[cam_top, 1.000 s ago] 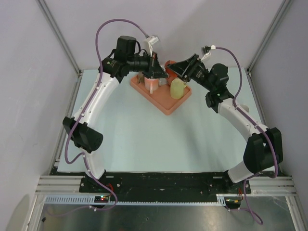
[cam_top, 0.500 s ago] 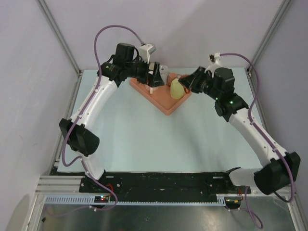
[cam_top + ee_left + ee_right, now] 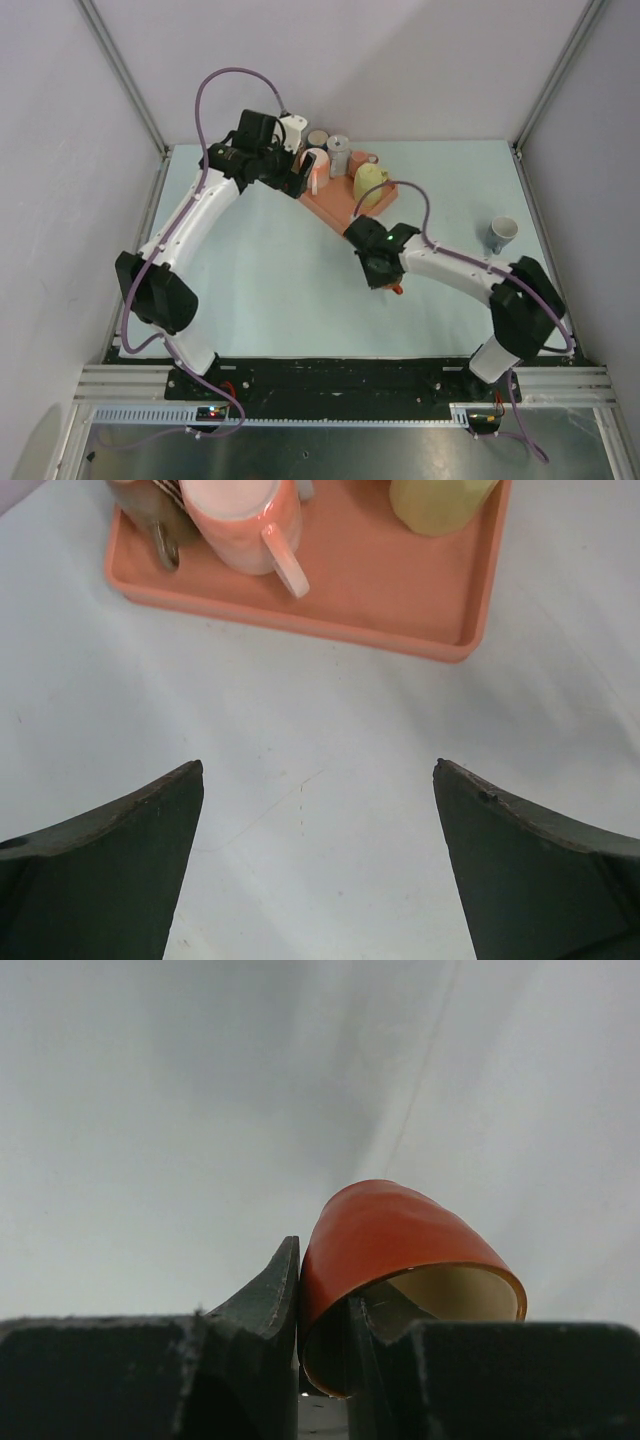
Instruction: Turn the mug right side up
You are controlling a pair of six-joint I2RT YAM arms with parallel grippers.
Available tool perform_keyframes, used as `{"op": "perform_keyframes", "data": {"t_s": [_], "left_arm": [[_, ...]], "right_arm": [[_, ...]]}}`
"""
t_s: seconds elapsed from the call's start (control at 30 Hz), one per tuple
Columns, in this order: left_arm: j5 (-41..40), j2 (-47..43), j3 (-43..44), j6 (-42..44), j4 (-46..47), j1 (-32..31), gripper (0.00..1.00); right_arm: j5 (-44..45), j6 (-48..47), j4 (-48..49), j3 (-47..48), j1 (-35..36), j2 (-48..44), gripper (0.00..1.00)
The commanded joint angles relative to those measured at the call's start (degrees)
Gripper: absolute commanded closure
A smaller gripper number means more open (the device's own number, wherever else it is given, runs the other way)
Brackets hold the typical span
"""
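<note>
The mug (image 3: 400,1230) is orange-red with a cream inside. It is tilted, with its mouth turned toward the right wrist camera. My right gripper (image 3: 325,1280) is shut on its rim, one finger inside and one outside. In the top view the right gripper (image 3: 385,270) is over the middle of the table. It hides the mug (image 3: 397,290) except for a red sliver. My left gripper (image 3: 317,770) is open and holds nothing, just in front of the orange tray (image 3: 380,590). From above, the left gripper (image 3: 300,178) is at the tray's left corner.
The tray (image 3: 335,208) holds a pink mug (image 3: 318,163) and a yellow mug (image 3: 370,182). Two small cups (image 3: 339,150) stand in the back of the tray. A grey-white cup (image 3: 503,233) stands at the right side of the pale mat.
My right arm has swung from the tray to the middle of the table and shut on the orange-red mug. My left gripper has opened and drawn back from the pink mug.
</note>
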Motion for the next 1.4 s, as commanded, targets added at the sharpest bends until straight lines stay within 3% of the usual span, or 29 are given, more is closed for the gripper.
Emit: {"op": "perform_keyframes", "data": {"t_s": [0.0, 0.23, 0.43, 0.57, 0.7, 0.83, 0.97, 1.13, 1.37], "left_arm": [[-2.1, -2.6, -1.0, 2.7, 0.6, -0.5, 0.00], [-1.5, -2.8, -2.4, 3.7, 0.7, -0.7, 0.00], [0.2, -0.7, -3.0, 5.8, 0.8, -0.6, 0.00], [-3.1, 6.5, 0.2, 5.5, 0.9, -0.6, 0.03], [-6.9, 16.3, 8.7, -0.4, 2.1, -0.6, 0.03], [-8.2, 27.4, 22.7, -6.8, 2.7, -0.8, 0.01], [-11.4, 36.1, 30.7, -7.8, 3.8, -1.3, 0.07], [-17.4, 41.1, 30.5, -8.0, 5.8, -1.5, 0.20], [-19.3, 44.5, 30.7, -6.5, 8.2, -2.0, 0.37]], "right_arm": [[-0.1, 1.3, 1.6, -0.2, 3.1, 4.1, 1.00], [-7.7, 1.6, 10.6, -5.7, 3.5, 7.9, 0.99], [-8.9, 0.5, 10.5, -6.2, 2.4, 8.6, 0.71], [-9.5, 0.1, 10.0, -5.8, 0.9, 5.9, 0.45], [-9.4, -0.4, 7.8, -4.5, 0.1, 1.2, 0.27], [-10.2, -1.6, 6.9, -2.7, -0.3, -2.9, 0.05], [-9.6, -1.7, 5.7, -1.2, -0.8, -5.6, 0.01], [-8.2, -1.5, 5.5, -0.7, -1.9, -8.1, 0.01], [-6.8, -3.0, 5.9, -0.3, -2.4, -9.7, 0.01]]}}
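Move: The right hand holds the red mug by its wall; the bare table spot it is bound for lies about 4 cm back, 1 cm right and 11 cm down. The grey mug stands roughly 11 cm ahead and 30 cm right of that hand, the tray's near corner 14 cm ahead and 6 cm left. From the left hand, the upside-down pink-and-white mug is some 18 cm ahead, 3 cm right and 21 cm below; the yellow mug is 10 cm ahead, 16 cm right, and the brown mug 21 cm ahead, 4 cm left. The right hand sets the red mug on the open table, lowering about 7 cm while drawing back a little and tilting its fingers slightly back, then opens wide, lets go and rises roughly 10 cm, easing forward. The left hand sinks slightly at first, then swoops forward and down into the tray, turning counter-clockwise, its fingers starting to close around the handle of the pink-and-white mug. ##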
